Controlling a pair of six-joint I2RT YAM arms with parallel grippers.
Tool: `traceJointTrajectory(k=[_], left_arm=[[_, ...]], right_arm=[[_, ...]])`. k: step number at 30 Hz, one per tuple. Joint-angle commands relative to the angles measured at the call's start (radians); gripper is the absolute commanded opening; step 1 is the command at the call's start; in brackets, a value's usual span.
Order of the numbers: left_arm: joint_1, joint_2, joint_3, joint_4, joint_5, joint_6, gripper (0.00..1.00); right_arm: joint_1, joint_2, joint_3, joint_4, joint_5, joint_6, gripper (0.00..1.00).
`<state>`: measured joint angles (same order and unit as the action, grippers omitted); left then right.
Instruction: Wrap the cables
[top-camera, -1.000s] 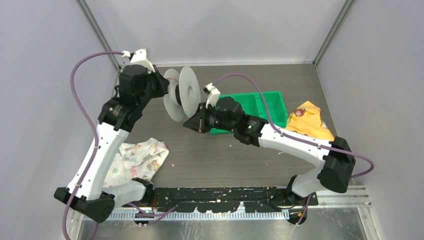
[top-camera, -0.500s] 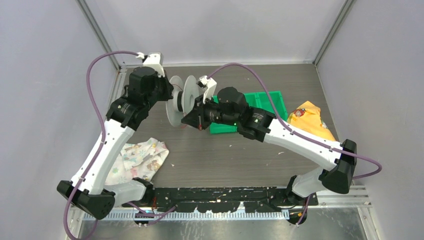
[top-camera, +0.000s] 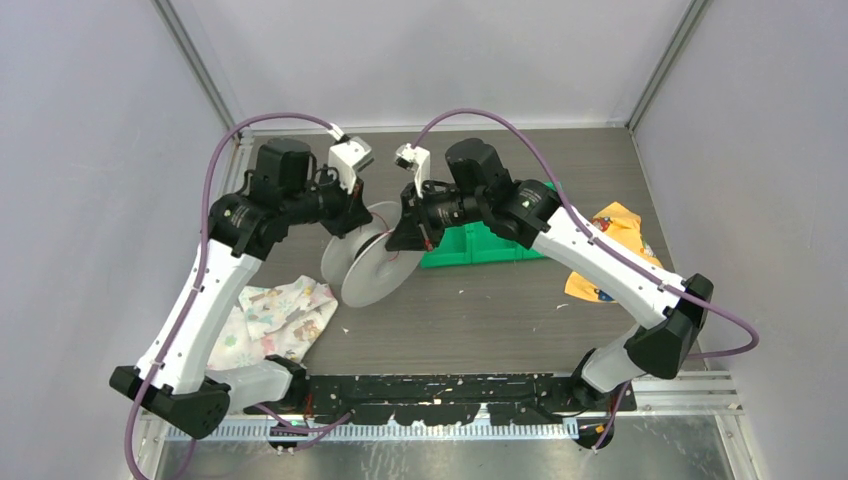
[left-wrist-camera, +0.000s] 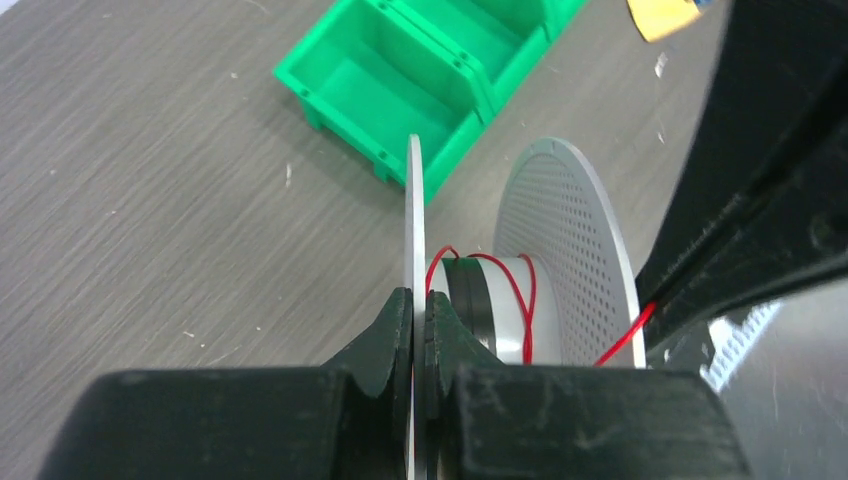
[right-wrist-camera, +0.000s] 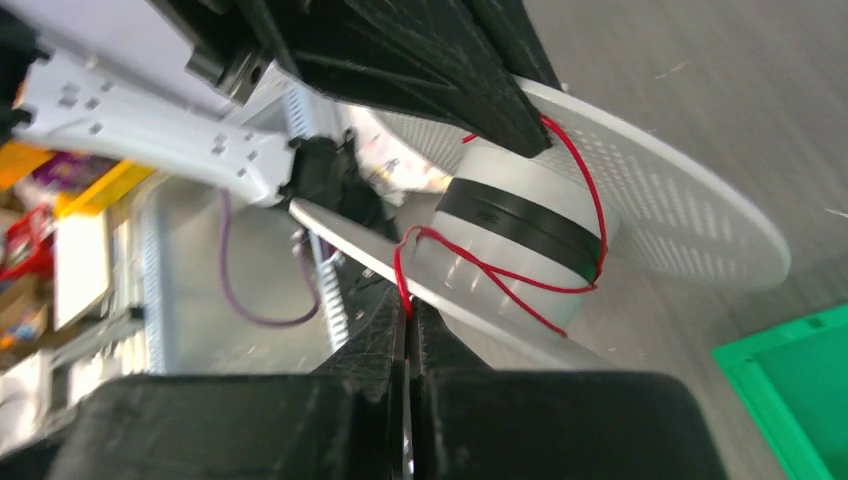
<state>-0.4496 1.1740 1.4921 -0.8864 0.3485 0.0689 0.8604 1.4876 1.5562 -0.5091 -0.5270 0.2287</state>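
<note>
A white spool (top-camera: 368, 265) with two disc flanges hangs tilted above the table's middle. My left gripper (left-wrist-camera: 420, 300) is shut on the thin edge of one flange (left-wrist-camera: 414, 200); the top view shows that gripper (top-camera: 358, 218) just behind the spool. A thin red cable (left-wrist-camera: 518, 290) makes a few loose turns round the white core (right-wrist-camera: 520, 235), beside a black band. My right gripper (right-wrist-camera: 408, 305) is shut on a strand of the red cable (right-wrist-camera: 400, 268), close to the spool's rim. From above, the right gripper (top-camera: 402, 238) sits at the spool's right side.
A green two-compartment bin (top-camera: 480, 242) sits right behind the right gripper. A patterned cloth (top-camera: 275, 315) lies at the front left. A yellow bag (top-camera: 618, 222) lies at the right, partly under the right arm. Purple arm cables arch over the back.
The left arm has swung the spool nearer and tilted it. The right gripper has moved up and a little to the right round the spool with the red cable, its arm now crossing over the bin.
</note>
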Motion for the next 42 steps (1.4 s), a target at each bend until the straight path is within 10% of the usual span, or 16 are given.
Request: traceJointTrajectory(k=[1, 25, 42], left_arm=[[0.002, -0.009, 0.092, -0.164, 0.284, 0.174, 0.00], [-0.032, 0.031, 0.056, -0.314, 0.426, 0.296, 0.00], [-0.068, 0.001, 0.043, -0.326, 0.488, 0.357, 0.00]], right_arm=[[-0.009, 0.031, 0.102, -0.184, -0.248, -0.132, 0.01], [-0.107, 0.003, 0.186, -0.336, -0.449, -0.265, 0.00], [-0.149, -0.006, 0.118, -0.074, -0.709, -0.044, 0.01]])
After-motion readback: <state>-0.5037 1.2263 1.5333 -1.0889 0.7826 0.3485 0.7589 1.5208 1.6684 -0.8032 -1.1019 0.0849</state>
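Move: The spool, pinched by its left flange in the left gripper, has its middle about 4 cm back, 2 cm right and 7 cm below the left hand. From the right hand, which holds the red cable, the spool's middle is roughly 5 cm left, 1 cm ahead and 6 cm down. The green tray lies some 18 cm ahead of the right hand, 23 cm to its right and 30 cm below. The patterned cloth is about 8 cm back, 24 cm left and 32 cm below the left hand. Keep the left grip on the spool's flange and draw the spool back about 8 cm and 4 cm to the right, briskly at first, turning the wrist some 30 degrees clockwise. Take the right gripper back and right alongside, still pinching the red cable outside the right flange, turning it counter-clockwise and lifting a little late on. ##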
